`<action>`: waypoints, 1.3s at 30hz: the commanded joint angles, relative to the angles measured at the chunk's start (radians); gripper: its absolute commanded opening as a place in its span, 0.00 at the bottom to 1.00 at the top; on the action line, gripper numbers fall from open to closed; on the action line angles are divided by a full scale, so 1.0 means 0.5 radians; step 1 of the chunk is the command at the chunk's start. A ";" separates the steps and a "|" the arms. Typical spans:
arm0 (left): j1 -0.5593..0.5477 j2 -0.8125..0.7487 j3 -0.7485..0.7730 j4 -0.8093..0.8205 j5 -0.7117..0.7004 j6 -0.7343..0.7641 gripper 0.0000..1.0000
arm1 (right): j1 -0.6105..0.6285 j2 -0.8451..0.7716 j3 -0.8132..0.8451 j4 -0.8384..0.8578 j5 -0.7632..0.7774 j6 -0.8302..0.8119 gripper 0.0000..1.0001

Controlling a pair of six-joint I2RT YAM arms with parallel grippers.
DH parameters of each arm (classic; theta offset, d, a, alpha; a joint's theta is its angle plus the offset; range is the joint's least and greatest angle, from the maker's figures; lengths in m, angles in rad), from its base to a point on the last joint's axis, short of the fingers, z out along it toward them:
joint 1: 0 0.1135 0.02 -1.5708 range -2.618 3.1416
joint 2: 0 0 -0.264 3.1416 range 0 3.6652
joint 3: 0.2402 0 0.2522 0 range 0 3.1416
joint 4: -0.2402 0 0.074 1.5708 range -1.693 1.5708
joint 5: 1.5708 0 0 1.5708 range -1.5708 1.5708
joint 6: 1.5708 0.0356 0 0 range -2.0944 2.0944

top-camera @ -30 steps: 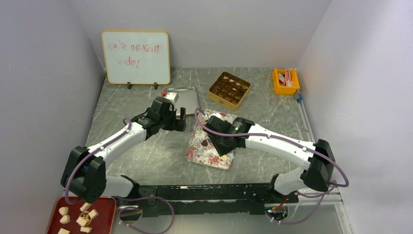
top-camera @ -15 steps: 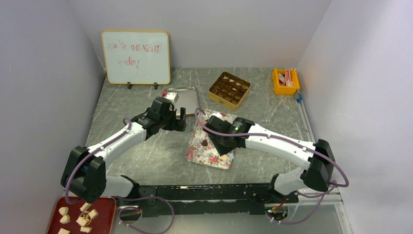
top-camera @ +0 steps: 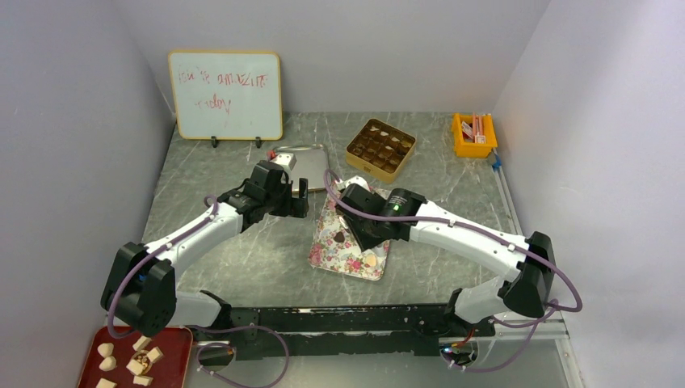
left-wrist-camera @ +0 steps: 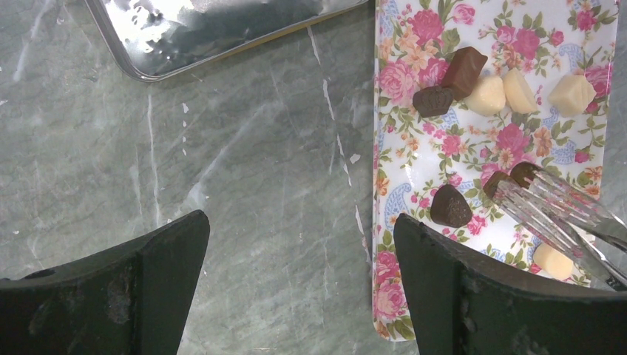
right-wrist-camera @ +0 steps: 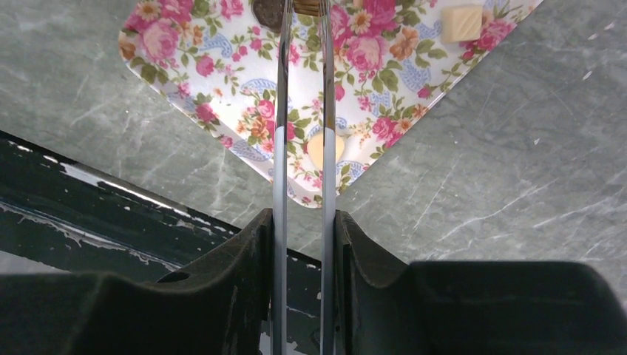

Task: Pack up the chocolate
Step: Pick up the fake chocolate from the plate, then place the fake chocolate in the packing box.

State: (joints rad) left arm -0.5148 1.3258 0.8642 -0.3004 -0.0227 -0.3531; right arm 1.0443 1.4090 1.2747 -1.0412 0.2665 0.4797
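Observation:
The chocolate lies on a floral tray (top-camera: 333, 257) (left-wrist-camera: 414, 185): dark pieces (left-wrist-camera: 451, 205) (left-wrist-camera: 432, 100), a brown bar (left-wrist-camera: 464, 70) and cream pieces (left-wrist-camera: 571, 94) (right-wrist-camera: 461, 22). My right gripper (right-wrist-camera: 303, 229) (top-camera: 367, 230) is shut on metal tongs (right-wrist-camera: 279, 133) (left-wrist-camera: 562, 211). The tongs reach over the tray, and their tips bracket a brown chocolate (left-wrist-camera: 510, 177) (right-wrist-camera: 307, 6). My left gripper (left-wrist-camera: 303, 251) (top-camera: 299, 196) hangs open over the bare table, just left of the tray, with nothing between its fingers.
A gold compartment box (top-camera: 380, 145) stands at the back, and a silver lid (top-camera: 303, 156) (left-wrist-camera: 222, 29) lies to its left. There is a whiteboard (top-camera: 226, 95) at the back left and an orange bin (top-camera: 474, 133) at the back right. A red tray of beige chunks (top-camera: 133, 360) sits beyond the near left edge.
My right arm has shifted a little toward the far side with the tongs, uncovering a cream piece at the tray's near end. The left arm has not moved.

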 commanded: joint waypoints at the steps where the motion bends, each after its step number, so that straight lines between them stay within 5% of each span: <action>1: 0.002 -0.038 0.021 0.033 0.027 0.001 1.00 | 0.010 -0.004 0.179 -0.012 0.110 0.008 0.00; 7: 0.002 -0.038 0.023 0.041 0.027 -0.010 1.00 | -0.048 0.085 0.433 -0.046 0.290 -0.033 0.00; 25: 0.003 -0.113 0.016 -0.020 0.048 -0.015 1.00 | -1.028 0.605 0.902 0.502 0.079 -0.514 0.00; 39: 0.002 -0.094 0.032 -0.040 0.048 -0.009 1.00 | -1.224 0.918 1.020 0.717 -0.009 -0.570 0.00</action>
State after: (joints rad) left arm -0.5148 1.2907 0.8642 -0.3225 -0.0143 -0.3595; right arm 0.4446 1.8511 1.7065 -0.7696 0.2756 0.2188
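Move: The right hand holds the tongs, the fake chocolate already pinched in their tips about 5 cm ahead, 4 cm left and 12 cm below. The chocolate box it goes to has its middle some 32 cm ahead, 5 cm right and 12 cm down. The floral tray's middle is about 4 cm ahead, 3 cm left, 15 cm down; the steel tray is 25 cm ahead and 19 cm left, equally low. From the idle left hand, the box is roughly 19 cm ahead, 24 cm right, 9 cm below. Upward first, by about 6 cm off the floral tray, then in a quick forward sweep of some 26 cm, drifting right, the right hand carries the tongs to the chocolate box and sinks again over it. The wrist turns clockwise and swings the tips outward on the way; the fingers keep their grip on the tongs, the tips theirs on the chocolate. ##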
